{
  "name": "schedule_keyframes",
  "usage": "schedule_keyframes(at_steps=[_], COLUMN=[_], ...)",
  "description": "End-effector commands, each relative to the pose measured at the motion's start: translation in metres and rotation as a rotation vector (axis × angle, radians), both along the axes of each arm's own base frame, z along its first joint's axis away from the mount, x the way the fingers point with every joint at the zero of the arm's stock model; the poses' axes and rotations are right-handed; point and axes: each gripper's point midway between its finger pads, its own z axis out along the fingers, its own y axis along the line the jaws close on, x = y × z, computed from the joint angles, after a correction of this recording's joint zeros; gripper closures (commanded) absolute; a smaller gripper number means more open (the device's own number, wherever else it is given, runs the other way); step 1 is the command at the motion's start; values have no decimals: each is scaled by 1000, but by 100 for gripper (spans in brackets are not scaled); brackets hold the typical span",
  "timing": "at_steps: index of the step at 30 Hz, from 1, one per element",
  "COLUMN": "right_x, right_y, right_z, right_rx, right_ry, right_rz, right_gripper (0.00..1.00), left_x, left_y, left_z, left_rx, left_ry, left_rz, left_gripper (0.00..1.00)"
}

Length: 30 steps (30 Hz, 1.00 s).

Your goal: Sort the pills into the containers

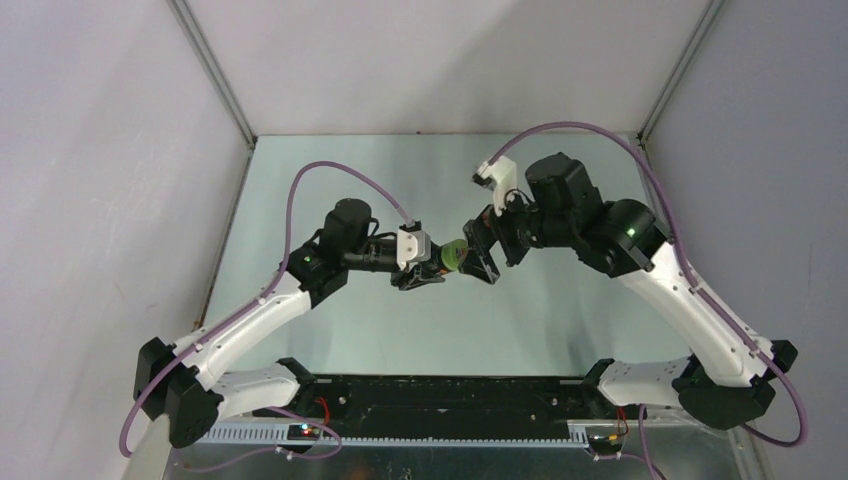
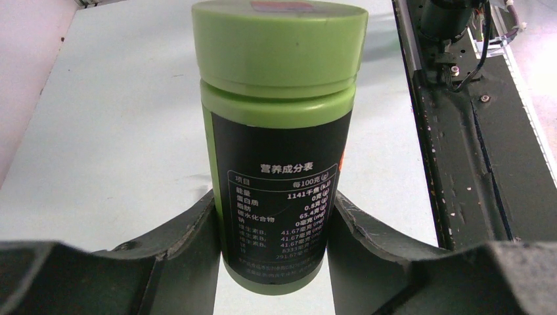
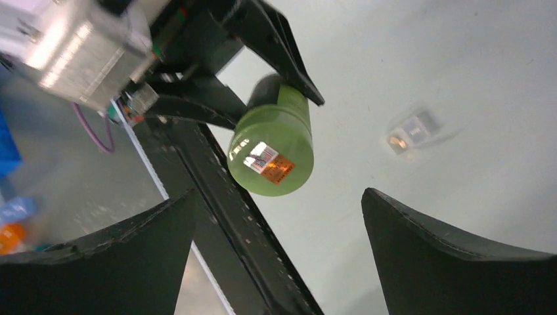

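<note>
A green bottle [image 2: 279, 131] with a black label and its green cap on is clamped near its base between my left gripper's [image 2: 274, 252] fingers. The bottle lies level above the table's middle [image 1: 452, 255]. Its cap, with an orange sticker, faces my right gripper [image 3: 277, 197], which is open just off the cap and touches nothing. A small clear container [image 3: 412, 131] lies on the table beyond the bottle, blurred, with an orange speck in one compartment. In the top view the container is hidden. No loose pills show.
A black rail [image 2: 460, 164] runs along the table's near edge, below the bottle in the right wrist view [image 3: 249, 230]. Grey walls with metal corner posts [image 1: 215, 70] close in the table on three sides. Blurred blue and orange shapes [image 3: 10, 223] lie past the rail.
</note>
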Motion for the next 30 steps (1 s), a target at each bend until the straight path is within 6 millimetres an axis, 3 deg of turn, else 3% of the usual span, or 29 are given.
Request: schedule_keyframes(at_steps=[1,8,20,26,30], right_x=[1,12,24,41,58], right_y=[1,19,44,53,41], right_z=[-13,-4,-3,0,0], right_rx=[-131,-88,8,96,148], right_ry=[-82,-133,31,195,323], right_rz=[93,98,-37,-290,-576], right_gripper=[2,9,44,63,72], left_x=[-2,-1,8,19,27], left_y=[-2,-3,-3,1,3], left_z=[18,18,22,22,22], left_rx=[-44,-47,-55,-55,-64], left_ry=[-52,-48,-83,-120,-141], left_rz=[-24,-23,18,84,130], left_gripper=[100,100,100,100,100])
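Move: Just off the right hand's open fingers is the green bottle cap, about 4 cm to its left, 2 cm ahead and 2 cm lower. The clear pill box lies on the table some 9 cm ahead of the right hand, about 1 cm to its left and roughly 22 cm below. The left hand already grips the bottle's body, with the cap some 3 cm to its right, level fore and aft, and 4 cm above. Sinking about 3 cm and sliding some 4 cm left, the right hand brings its open fingers around the bottle cap and closes them on its sides. It then rolls about 20 degrees clockwise, looking along its fingers at the cap, easing forward. The left hand keeps its hold on the bottle and late on shifts about 2 cm forward, turning slightly counter-clockwise. ##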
